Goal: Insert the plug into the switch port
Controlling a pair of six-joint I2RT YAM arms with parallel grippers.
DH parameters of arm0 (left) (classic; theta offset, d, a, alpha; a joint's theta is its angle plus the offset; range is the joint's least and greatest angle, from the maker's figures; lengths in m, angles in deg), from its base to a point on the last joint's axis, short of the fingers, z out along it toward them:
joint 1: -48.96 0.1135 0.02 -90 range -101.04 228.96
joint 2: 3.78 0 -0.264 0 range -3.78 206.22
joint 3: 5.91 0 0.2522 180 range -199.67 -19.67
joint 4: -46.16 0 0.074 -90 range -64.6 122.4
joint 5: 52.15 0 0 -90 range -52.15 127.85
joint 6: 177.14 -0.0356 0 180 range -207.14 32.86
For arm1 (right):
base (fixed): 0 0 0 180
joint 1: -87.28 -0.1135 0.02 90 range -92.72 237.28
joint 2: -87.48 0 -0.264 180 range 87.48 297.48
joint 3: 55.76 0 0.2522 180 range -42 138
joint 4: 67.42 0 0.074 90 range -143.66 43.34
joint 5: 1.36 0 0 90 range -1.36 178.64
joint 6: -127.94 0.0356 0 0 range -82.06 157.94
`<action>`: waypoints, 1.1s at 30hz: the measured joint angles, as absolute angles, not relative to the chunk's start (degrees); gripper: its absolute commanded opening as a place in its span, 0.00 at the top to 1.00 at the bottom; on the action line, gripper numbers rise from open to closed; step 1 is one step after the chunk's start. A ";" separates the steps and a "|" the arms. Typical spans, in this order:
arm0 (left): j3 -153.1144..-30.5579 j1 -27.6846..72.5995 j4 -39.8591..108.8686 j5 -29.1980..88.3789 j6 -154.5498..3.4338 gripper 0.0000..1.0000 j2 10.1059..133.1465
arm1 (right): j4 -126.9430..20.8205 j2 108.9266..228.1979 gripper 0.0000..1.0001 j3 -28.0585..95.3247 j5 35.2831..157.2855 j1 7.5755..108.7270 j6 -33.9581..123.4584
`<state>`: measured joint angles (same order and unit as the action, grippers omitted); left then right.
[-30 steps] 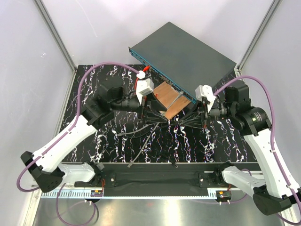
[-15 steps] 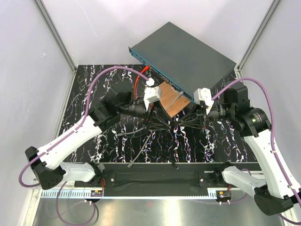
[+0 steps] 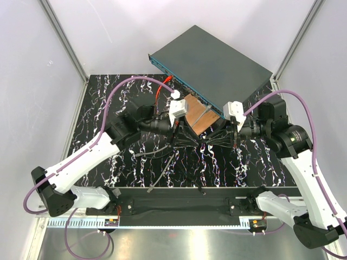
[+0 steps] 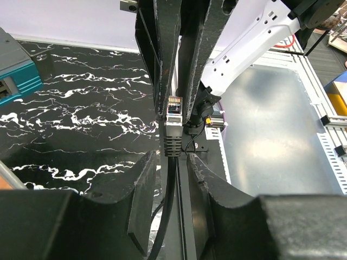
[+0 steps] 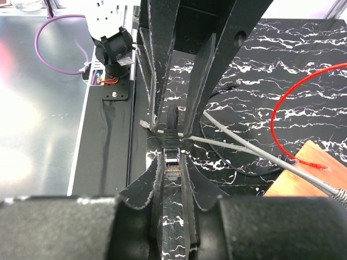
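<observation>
The switch [image 3: 211,65], a flat dark grey box with a blue-teal socket face, lies at the back; one teal corner [image 4: 16,76] shows in the left wrist view. My right gripper [image 5: 172,154] is shut on the plug [image 5: 172,162], a clear connector with gold contacts and a black boot. The two grippers meet tip to tip over the middle of the table, the left gripper [image 3: 191,135] facing the right gripper [image 3: 216,140]. The left gripper [image 4: 173,157] stands narrowly open around the plug's black cable [image 4: 169,206], just behind the plug [image 4: 173,111]. Thin gaps show beside the cable.
A copper-brown square plate [image 3: 198,114] lies in front of the switch, its corner [image 5: 303,173] near the right gripper. A red cable [image 5: 282,108] loops by it. Grey cables [image 5: 244,146] and black ones cross the marbled table [image 3: 119,162] under the grippers.
The left arm has swung right toward the right gripper, and its jaws have narrowed around the cable. The right arm has barely moved and keeps hold of the plug.
</observation>
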<state>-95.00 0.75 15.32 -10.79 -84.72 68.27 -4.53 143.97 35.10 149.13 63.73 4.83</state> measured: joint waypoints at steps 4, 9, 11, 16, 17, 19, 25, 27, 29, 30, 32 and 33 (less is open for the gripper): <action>-94.67 0.47 15.23 -10.73 -84.81 0.67 68.42 | -4.80 143.91 1.00 34.77 149.07 63.64 5.01; -94.41 0.40 14.80 -10.40 -85.40 0.72 68.58 | -5.06 143.82 1.00 34.77 148.98 63.64 5.23; -94.38 0.40 14.58 -10.14 -85.55 0.77 68.69 | -5.39 143.73 1.00 34.62 148.63 63.64 5.23; -94.08 0.34 14.42 -9.65 -85.95 0.99 68.71 | -5.65 143.51 0.97 34.14 147.86 63.64 5.23; -94.08 0.27 14.38 -9.59 -85.92 1.00 68.71 | -5.84 143.47 0.88 34.03 147.69 63.64 5.47; -94.08 0.27 14.12 -9.06 -85.77 1.00 68.71 | -6.26 143.29 0.38 33.70 147.14 63.64 6.76; -94.38 0.23 8.61 -1.17 -85.44 1.00 69.15 | -9.84 142.42 0.12 30.68 139.58 63.53 14.69; -95.00 0.23 5.51 2.45 -85.18 1.00 70.13 | -11.77 140.95 0.06 27.78 134.93 63.53 19.26; -95.65 0.01 2.07 6.54 -84.79 1.00 71.66 | -13.06 139.16 0.00 25.09 130.60 63.51 23.81; -95.72 -0.23 0.76 9.08 -84.46 1.00 72.27 | -13.54 138.18 0.00 24.08 128.17 63.53 26.78; -95.83 -1.50 -1.44 14.69 -83.98 1.00 73.04 | -13.95 137.00 0.00 23.84 123.25 63.49 32.53; -96.00 -2.55 -2.21 17.43 -83.76 1.00 73.21 | -14.15 136.85 0.00 24.26 121.13 63.53 35.48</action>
<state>-96.00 -2.55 -2.21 17.43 -83.76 73.21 -14.15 136.85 24.26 121.13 63.53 35.48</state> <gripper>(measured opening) 0.035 0.993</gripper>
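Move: The black cable's plug is still in the right hand's fingertips, its middle about 1 cm to the left of that hand's point, level with it. From the left hand it lies about 2 cm to the right, same height, with the cable running back between the open left fingers. Some 22 cm ahead of the left hand and 32 below is the wooden board; the switch's near corner lies about 20 ahead, 15 right and 27 down. The left fingers shut on the black cable just behind the plug's boot while that hand barely sinks; then the right fingers open wide and let go of the plug. The left hand carries it down nearly 10 cm and forward about 5 towards the board, tips dipping and swinging forward, as the right backs off forward, down and right, turning some 35 degrees clockwise. ##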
